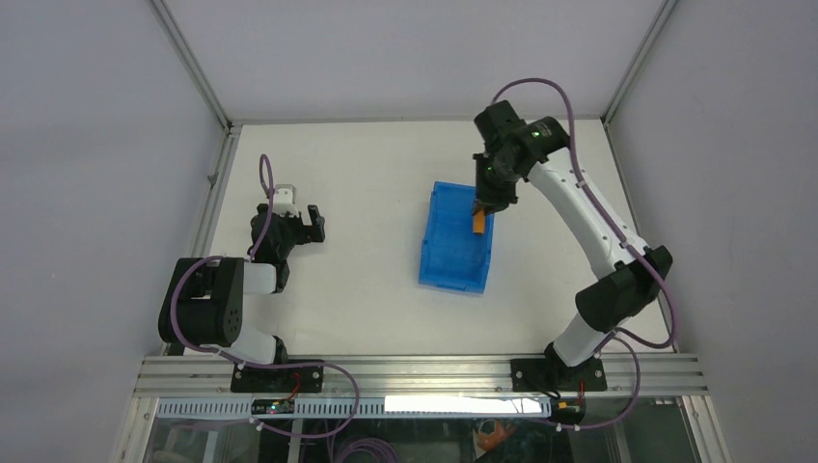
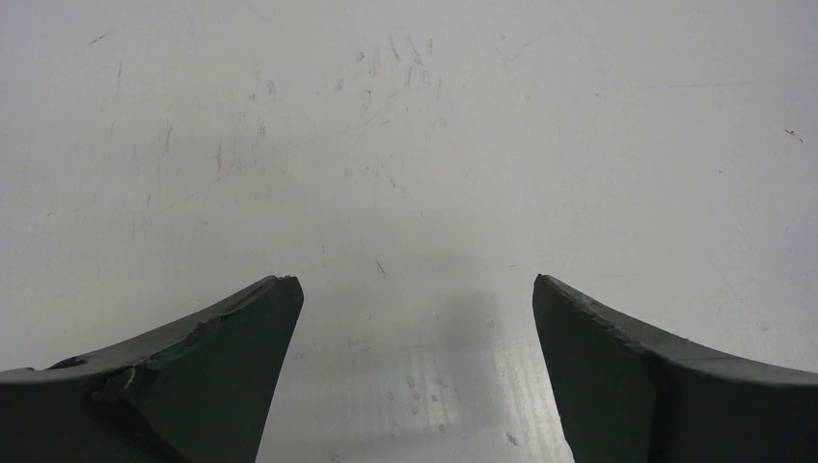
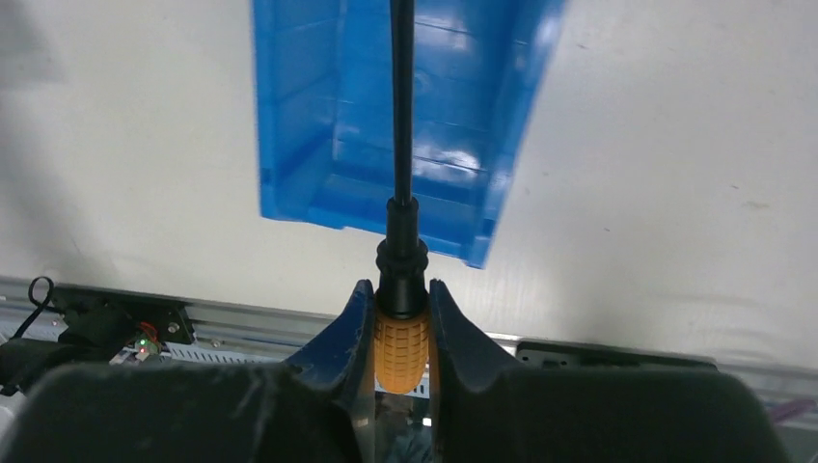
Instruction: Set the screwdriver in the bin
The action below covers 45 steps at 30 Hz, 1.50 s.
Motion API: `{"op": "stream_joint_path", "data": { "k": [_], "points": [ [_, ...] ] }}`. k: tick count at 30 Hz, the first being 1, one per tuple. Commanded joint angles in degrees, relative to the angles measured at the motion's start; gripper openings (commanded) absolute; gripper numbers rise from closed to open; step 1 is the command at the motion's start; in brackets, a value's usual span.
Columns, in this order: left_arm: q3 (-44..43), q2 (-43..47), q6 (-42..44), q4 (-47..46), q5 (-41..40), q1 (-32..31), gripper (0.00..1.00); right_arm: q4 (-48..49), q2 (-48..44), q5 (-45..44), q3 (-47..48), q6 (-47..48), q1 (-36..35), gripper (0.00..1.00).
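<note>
My right gripper (image 1: 488, 203) hangs over the far right part of the blue bin (image 1: 451, 253), shut on the screwdriver (image 1: 479, 223). In the right wrist view both fingers press the ribbed orange handle of the screwdriver (image 3: 401, 345). Its dark shaft points away from the gripper (image 3: 401, 289) over the open bin (image 3: 309, 116), whose inside shows nothing in it. My left gripper (image 1: 313, 225) rests low over the bare table at the left, far from the bin. In its own view the left gripper (image 2: 415, 287) is open with only the white table between the fingers.
The white table (image 1: 367, 193) is fenced by metal frame rails at the left (image 1: 214, 183) and back, with grey walls beyond. An aluminium rail (image 1: 415, 371) carrying both arm bases runs along the near edge. Purple cables loop from each arm.
</note>
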State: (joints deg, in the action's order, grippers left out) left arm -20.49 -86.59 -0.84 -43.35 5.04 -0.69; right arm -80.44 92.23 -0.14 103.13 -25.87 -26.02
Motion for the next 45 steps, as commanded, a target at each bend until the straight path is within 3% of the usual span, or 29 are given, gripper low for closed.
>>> {"op": "stream_joint_path", "data": {
  "k": [1,5,15,23,31,41,43,45],
  "points": [
    [-1.0,0.3,-0.1,-3.6,1.0,0.1,0.99,4.2,5.9,-1.3,6.3,-3.4,-6.7,0.00],
    [-1.0,0.3,-0.1,-3.7,1.0,0.1,0.99,5.8,9.4,-3.6,5.7,-4.6,-9.5,0.00],
    [-1.0,0.3,-0.1,-3.7,1.0,0.1,0.99,23.0,13.1,-3.0,-14.0,-8.8,-11.8,0.00],
    [-1.0,0.3,-0.1,-3.7,1.0,0.1,0.99,28.0,18.8,-6.5,-19.0,-10.2,-12.1,0.00],
    [-1.0,0.2,-0.1,-3.7,1.0,0.1,0.99,27.4,16.9,-10.0,-19.5,-11.2,-12.4,0.42],
    [-1.0,0.3,-0.1,-3.7,1.0,0.1,0.99,20.8,7.5,-14.3,-13.8,-8.4,-13.0,0.49],
    [-1.0,0.2,-0.1,-3.7,1.0,0.1,0.99,21.0,4.2,-13.7,-13.5,-6.4,-12.9,0.64],
    [-1.1,0.3,-0.1,-3.7,1.0,0.1,0.99,21.9,0.6,-13.0,-13.7,-3.8,-12.9,0.95]
  ]
}}
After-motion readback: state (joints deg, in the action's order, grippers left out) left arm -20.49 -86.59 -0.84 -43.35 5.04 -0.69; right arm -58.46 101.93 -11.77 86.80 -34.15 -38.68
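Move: The screwdriver is still pinched in the right fingers, practically at the hand point, high above the bin's right side. From that hand the bin's middle lies about 7 cm to the left, 3 cm ahead and some 20 cm down; nothing else stands near. From the idle left hand the bin is roughly 38 cm to the right, 7 cm back and at about the same height. The screwdriver is carried left over the bin by the right hand, about 8 cm, then lowered steeply by nearly 20 cm into the bin, the wrist tilting some 15 degrees on the way. Low inside, the fingers open and let go of the handle, and the hand climbs back up around 8 cm, still opening. ##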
